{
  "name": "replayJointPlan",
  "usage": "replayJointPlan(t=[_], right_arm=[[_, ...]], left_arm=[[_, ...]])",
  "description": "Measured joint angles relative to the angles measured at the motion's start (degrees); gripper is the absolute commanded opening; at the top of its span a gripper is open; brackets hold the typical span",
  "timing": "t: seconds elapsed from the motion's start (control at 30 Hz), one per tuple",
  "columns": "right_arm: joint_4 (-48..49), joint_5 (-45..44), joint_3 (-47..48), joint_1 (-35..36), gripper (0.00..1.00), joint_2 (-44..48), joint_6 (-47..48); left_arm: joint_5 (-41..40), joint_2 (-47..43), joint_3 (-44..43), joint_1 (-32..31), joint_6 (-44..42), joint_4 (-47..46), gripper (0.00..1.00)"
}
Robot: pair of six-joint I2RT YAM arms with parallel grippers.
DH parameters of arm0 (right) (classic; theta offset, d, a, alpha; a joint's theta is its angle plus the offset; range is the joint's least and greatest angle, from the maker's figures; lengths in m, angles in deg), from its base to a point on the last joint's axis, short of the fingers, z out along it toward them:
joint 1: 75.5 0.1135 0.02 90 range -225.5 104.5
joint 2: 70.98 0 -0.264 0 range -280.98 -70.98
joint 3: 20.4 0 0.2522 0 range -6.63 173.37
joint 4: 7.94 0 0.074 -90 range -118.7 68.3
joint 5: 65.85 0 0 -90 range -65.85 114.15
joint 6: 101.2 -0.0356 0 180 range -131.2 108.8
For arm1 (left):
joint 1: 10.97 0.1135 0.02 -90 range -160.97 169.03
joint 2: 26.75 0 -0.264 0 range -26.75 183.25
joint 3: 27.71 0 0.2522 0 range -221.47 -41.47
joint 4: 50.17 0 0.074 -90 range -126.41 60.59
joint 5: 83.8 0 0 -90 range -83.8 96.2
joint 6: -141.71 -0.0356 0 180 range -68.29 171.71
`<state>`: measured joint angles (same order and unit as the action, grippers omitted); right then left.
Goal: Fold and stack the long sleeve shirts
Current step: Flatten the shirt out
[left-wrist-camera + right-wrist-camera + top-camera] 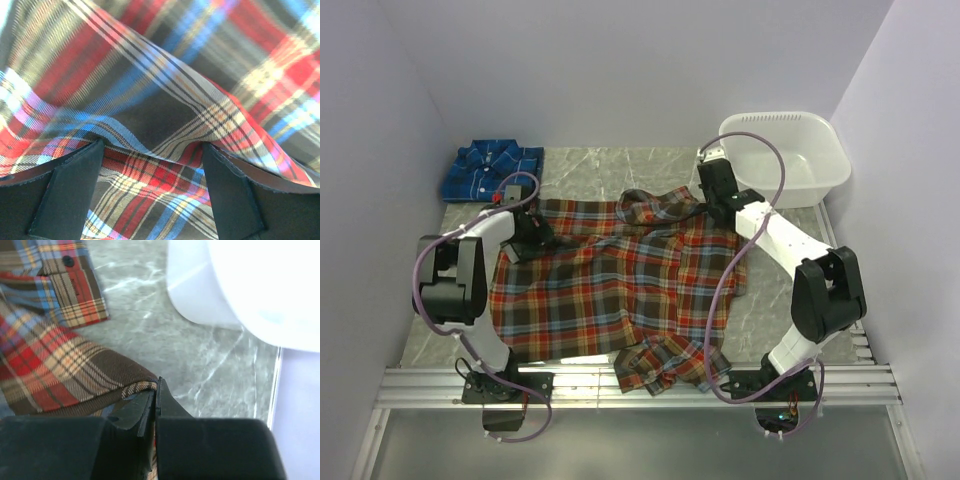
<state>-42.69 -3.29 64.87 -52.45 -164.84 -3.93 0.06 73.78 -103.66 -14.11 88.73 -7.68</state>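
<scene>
The red-orange plaid shirt (610,290) lies spread out in the middle of the table, with one sleeve bunched at the front edge. The blue plaid shirt (492,170) lies folded at the back left. My left gripper (533,238) is at the red shirt's upper left corner. In the left wrist view it (152,150) is open, with red plaid cloth (165,180) between the fingers and a fold over the tips. My right gripper (708,200) is at the shirt's upper right. In the right wrist view it (157,387) is shut on the hem of the red shirt (50,360).
A white plastic tub (775,118) stands at the back right, close behind my right gripper, and also shows in the right wrist view (250,290). Grey marble tabletop (590,170) shows behind the shirt. Metal rails (640,385) run along the front edge. Walls close in on both sides.
</scene>
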Motion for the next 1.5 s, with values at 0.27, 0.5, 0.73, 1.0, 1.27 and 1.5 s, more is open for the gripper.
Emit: replayJointPlan(t=[0.27, 0.5, 0.73, 1.0, 1.27, 1.5], right_arm=[[-5.9, -3.61, 4.09, -2.49, 0.62, -0.11, -11.65], [-7.52, 2.23, 2.86, -2.69, 0.64, 4.26, -18.53], [-1.97, 20.72, -5.68, -1.66, 0.63, 14.6, -24.26], [4.55, 34.93, -17.25, -1.44, 0.65, 9.16, -32.13], [11.72, 38.25, -22.53, -1.57, 0.73, 3.89, -40.85], [16.96, 42.95, -27.5, -3.65, 0.82, 2.67, -47.84]], left_arm=[[0.28, -6.12, 6.62, 3.91, 0.13, 0.83, 0.88], [0.74, -12.74, 8.04, 4.48, 0.52, 5.44, 0.88], [1.05, -11.15, -5.2, 1.03, 1.33, 5.33, 0.87], [3.23, 6.14, -16.61, -1.42, 1.75, 0.2, 0.85], [4.11, 12.55, -16.76, -1.84, 4.37, -1.92, 0.85], [3.63, 7.76, -8.5, -0.61, 9.55, -7.23, 0.83]])
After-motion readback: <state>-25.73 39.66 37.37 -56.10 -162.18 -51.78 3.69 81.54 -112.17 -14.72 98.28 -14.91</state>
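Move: The left hand's open fingers already rest on the shirt's left part; its next spot, the left sleeve end, is about 8 cm ahead and 3 cm to its right, with the blue folded shirt about 17 cm ahead and 10 cm left. The right hand is shut on the shirt's raised right edge; the body patch it goes to lies some 11 cm back, 10 cm left and 13 cm below. From that hand the right cuff is 4 cm ahead, 12 cm left, and the basket 12 cm ahead, 11 cm right. The right fingers open and let go of the shirt's edge while drifting 2 cm right, then the hand arcs up, back and left and sinks onto the body patch, rolling nearly 60 degrees with fingers open. The left, still spread on the cloth, drags it about 5 cm back and 3 cm left, hops forward some 14 cm, comes down by the sleeve end and starts easing back. ##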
